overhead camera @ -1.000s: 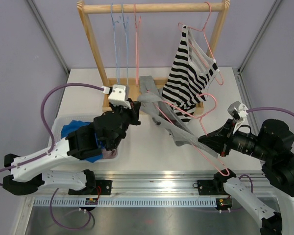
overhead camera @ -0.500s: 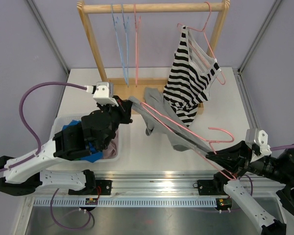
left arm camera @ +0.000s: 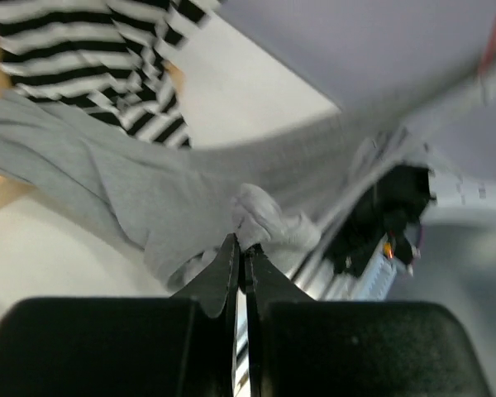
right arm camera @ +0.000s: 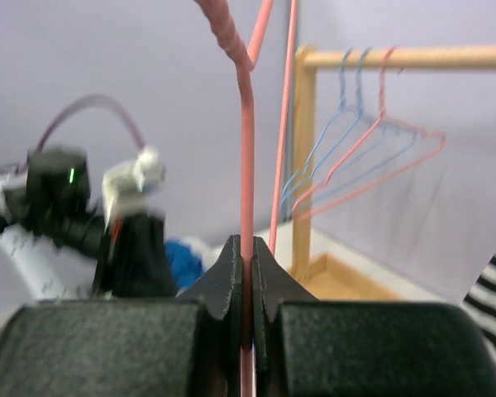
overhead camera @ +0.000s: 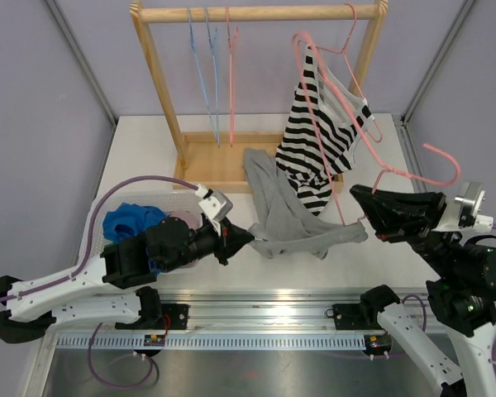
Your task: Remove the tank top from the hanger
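Note:
The grey tank top (overhead camera: 285, 219) is stretched above the table, one end still caught on the hanger. My left gripper (overhead camera: 241, 240) is shut on its near-left end; in the left wrist view the jaws (left arm camera: 241, 248) pinch a bunched fold of the grey tank top (left arm camera: 140, 186). My right gripper (overhead camera: 357, 196) is raised at the right, shut on the pink hanger (overhead camera: 440, 154) near its neck. The hook points right and the frame reaches up toward the rack. In the right wrist view the pink hanger (right arm camera: 245, 165) runs straight up from the shut right gripper (right arm camera: 246, 248).
A wooden rack (overhead camera: 256, 13) stands at the back with blue hangers (overhead camera: 202, 74) and a pink one (overhead camera: 231, 74). A striped top (overhead camera: 314, 132) hangs on its right end. A clear bin (overhead camera: 99, 219) with blue cloth (overhead camera: 128, 219) sits at the near left.
My right gripper swung the hanger up and to the right, with its lower end still in the grey top. The top stayed held up above the table. My left gripper pulled its end toward the near edge.

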Robot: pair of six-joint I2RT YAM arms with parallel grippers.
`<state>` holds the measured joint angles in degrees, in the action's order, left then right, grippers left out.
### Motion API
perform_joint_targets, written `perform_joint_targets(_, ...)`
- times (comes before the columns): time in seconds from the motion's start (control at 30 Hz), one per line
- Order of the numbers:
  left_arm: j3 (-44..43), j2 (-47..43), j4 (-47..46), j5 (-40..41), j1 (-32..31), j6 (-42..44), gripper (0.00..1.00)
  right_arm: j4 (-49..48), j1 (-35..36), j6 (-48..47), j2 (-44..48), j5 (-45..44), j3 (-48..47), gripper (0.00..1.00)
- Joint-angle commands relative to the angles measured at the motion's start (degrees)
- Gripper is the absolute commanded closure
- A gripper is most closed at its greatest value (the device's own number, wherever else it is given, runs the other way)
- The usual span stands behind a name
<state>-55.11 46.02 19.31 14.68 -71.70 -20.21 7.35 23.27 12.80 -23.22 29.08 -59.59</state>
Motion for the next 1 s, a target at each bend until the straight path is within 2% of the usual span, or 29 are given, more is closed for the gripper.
perform_joint_targets(0.0,4.0,-2.5,-4.3,-14.4,0.1,2.5,1.0,-24.9,0.5,5.8,-5.1,-12.5,-0.4,1.0)
perform_joint_targets(0.17,8.4,-3.7,1.0,-10.5,-0.2,0.5,1.0,-34.1,0.5,6.9,-10.0,-24.3,3.4,1.0)
perform_joint_targets(0.27,9.1,-3.1,4.4,-6.9,-0.4,-1.1,1.0,-40.3,0.5,8.0,-12.0,-25.0,8.9,1.0)
perform_joint_targets(0.3,9.2,-3.0,5.7,-5.9,-0.5,-1.6,1.0,-38.7,0.5,8.6,-12.8,-24.3,9.2,1.0)
perform_joint_targets(0.37,9.0,-3.2,7.7,-2.9,-0.8,-2.8,1.0,-29.7,0.4,8.5,-13.9,-22.1,5.0,1.0)
perform_joint_targets(0.4,8.2,-3.2,8.9,-1.8,-0.9,-3.3,1.0,-18.1,0.4,8.5,-15.1,-21.9,2.8,1.0)
perform_joint_targets(0.47,7.0,-2.9,11.7,2.3,-1.0,-5.0,1.0,-8.6,0.3,7.9,-16.2,-21.4,-2.1,1.0)
perform_joint_targets(0.5,5.9,-2.5,14.7,3.5,-1.0,-5.5,0.98,-1.1,0.5,7.7,-16.8,-21.4,-2.9,1.0)
perform_joint_targets(0.53,5.4,-1.7,16.2,4.8,-1.0,-6.8,0.95,1.1,0.4,7.5,-17.2,-22.0,-3.2,1.0)
perform_joint_targets(0.63,3.7,1.0,20.7,9.0,-1.3,-9.0,0.8,6.1,0.4,6.8,-19.2,-24.3,-3.7,1.0)
perform_joint_targets(0.67,3.3,1.8,22.2,10.0,-1.5,-9.3,0.62,7.5,0.4,6.5,-20.4,-25.0,-5.7,1.0)
perform_joint_targets(0.73,1.6,3.5,23.6,12.0,-2.7,-10.7,0.42,12.8,0.4,5.0,-25.9,-26.4,-9.4,1.0)
perform_joint_targets(0.8,0.5,4.2,25.5,15.5,-3.8,-11.6,0.15,17.1,0.4,3.6,-32.1,-27.3,-16.2,1.0)
perform_joint_targets(0.9,-1.5,4.3,27.5,17.8,-5.7,-12.1,0.01,21.1,0.5,2.1,-39.8,-30.7,-25.7,1.0)
perform_joint_targets(0.97,-2.5,3.9,29.0,20.4,-7.0,-13.1,0.01,23.8,0.6,1.2,-44.1,-33.3,-34.4,1.0)
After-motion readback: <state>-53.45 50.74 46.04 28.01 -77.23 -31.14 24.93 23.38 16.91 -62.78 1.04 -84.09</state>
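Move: My right hand holds the pink hanger; the middle of the rack bar it returns to lies roughly 47 cm ahead, 18 cm left and 10 cm up. The striped tank top hangs about 38 cm ahead, 2 cm left and 15 cm lower. My left hand pinches one end of the grey tank top, whose middle lies some 15 cm ahead, 10 cm right and 20 cm below it; the bin is about 14 cm ahead, 33 cm left and 28 cm down. With the grey tank top still caught on the hanger's lower end, my right hand keeps its grip and carries the hanger about 21 cm forward towards the rack bar, rising first, then dipping, the fingers tipping down and turning clockwise. My left hand sinks some 12 cm, drawing slightly back, then drifts left, tilts its fingers about 30 degrees downward and opens wide to let go. ##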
